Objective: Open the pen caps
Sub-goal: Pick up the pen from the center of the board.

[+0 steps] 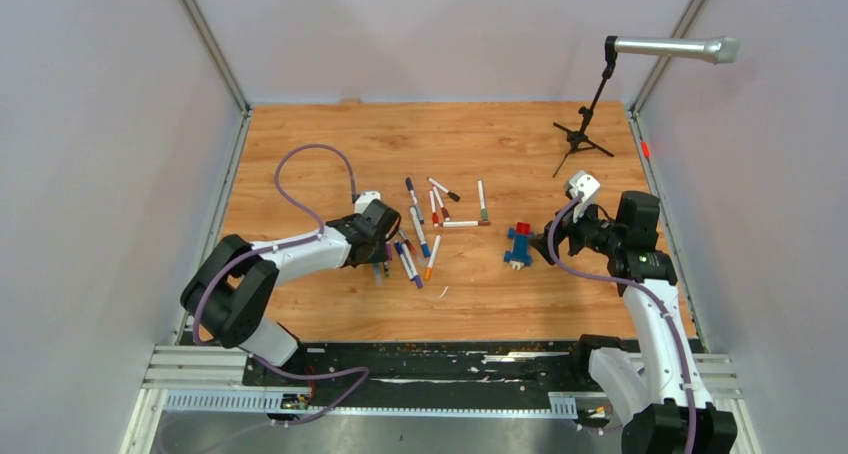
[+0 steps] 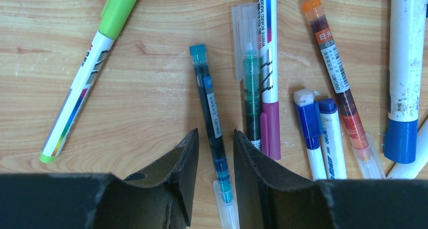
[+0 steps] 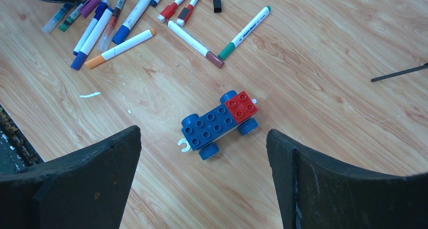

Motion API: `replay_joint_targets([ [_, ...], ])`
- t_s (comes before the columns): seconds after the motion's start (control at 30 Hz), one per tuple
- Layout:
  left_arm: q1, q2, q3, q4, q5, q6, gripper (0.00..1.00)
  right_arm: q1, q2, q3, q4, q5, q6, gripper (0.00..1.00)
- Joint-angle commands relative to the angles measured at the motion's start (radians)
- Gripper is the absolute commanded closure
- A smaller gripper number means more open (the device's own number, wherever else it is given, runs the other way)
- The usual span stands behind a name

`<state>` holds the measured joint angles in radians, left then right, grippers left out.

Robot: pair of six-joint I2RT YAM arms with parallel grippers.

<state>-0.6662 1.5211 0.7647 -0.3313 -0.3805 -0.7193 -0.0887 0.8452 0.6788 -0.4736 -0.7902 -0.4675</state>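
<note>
Several pens lie in a loose heap (image 1: 425, 229) on the wooden table. In the left wrist view a slim teal pen (image 2: 209, 113) with a clear cap (image 2: 227, 209) runs between the fingers of my left gripper (image 2: 215, 133). The jaws straddle it closely, with a thin gap on each side. Beside it are a purple cap (image 2: 271, 130), a blue cap (image 2: 307, 120), an orange pen (image 2: 335, 67) and a light green cap (image 2: 118, 9). My right gripper (image 3: 203, 130) hangs wide open above the table, holding nothing. Brown (image 3: 215, 60), green (image 3: 227, 51) and orange (image 3: 94, 62) caps sit on their pens.
A blue-and-red block car (image 3: 219, 122) stands just ahead of the right gripper, right of the pens. A microphone stand (image 1: 585, 134) rises at the back right. White walls with metal rails enclose the table.
</note>
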Motion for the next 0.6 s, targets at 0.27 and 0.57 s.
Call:
replay_joint_targets([
  [0.27, -0.015, 0.018, 0.016, -0.004, -0.033, -0.013, 0.73, -0.003, -0.018, -0.002, 0.03, -0.014, -0.028, 0.05],
  [0.57, -0.015, -0.087, 0.059, -0.043, -0.09, 0.077, 0.92, -0.004, -0.016, 0.0, 0.025, -0.022, -0.029, 0.04],
])
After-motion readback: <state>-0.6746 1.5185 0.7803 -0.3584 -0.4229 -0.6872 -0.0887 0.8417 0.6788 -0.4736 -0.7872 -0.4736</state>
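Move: The dark-blue gel pen lies right between the left gripper's open fingers, its middle scarcely 1 cm ahead and about 1 cm below. To the right of the left hand lie the green gel pen, some 3 cm over and 2 ahead, and the purple-capped pen, about 4 cm over and 6 ahead. The light-green pen is roughly 9 cm to the left and 5 ahead. From the idle right hand the dark-blue pen lies about 43 cm left, 1 ahead and 16 below. Hold the left gripper low over the dark-blue gel pen and close its half-open fingers from both sides until they pinch the barrel, letting them square the pen up between the pads. As the grip closes, ease up and left by barely half a centimetre each, with the wrist turning only a few degrees. ##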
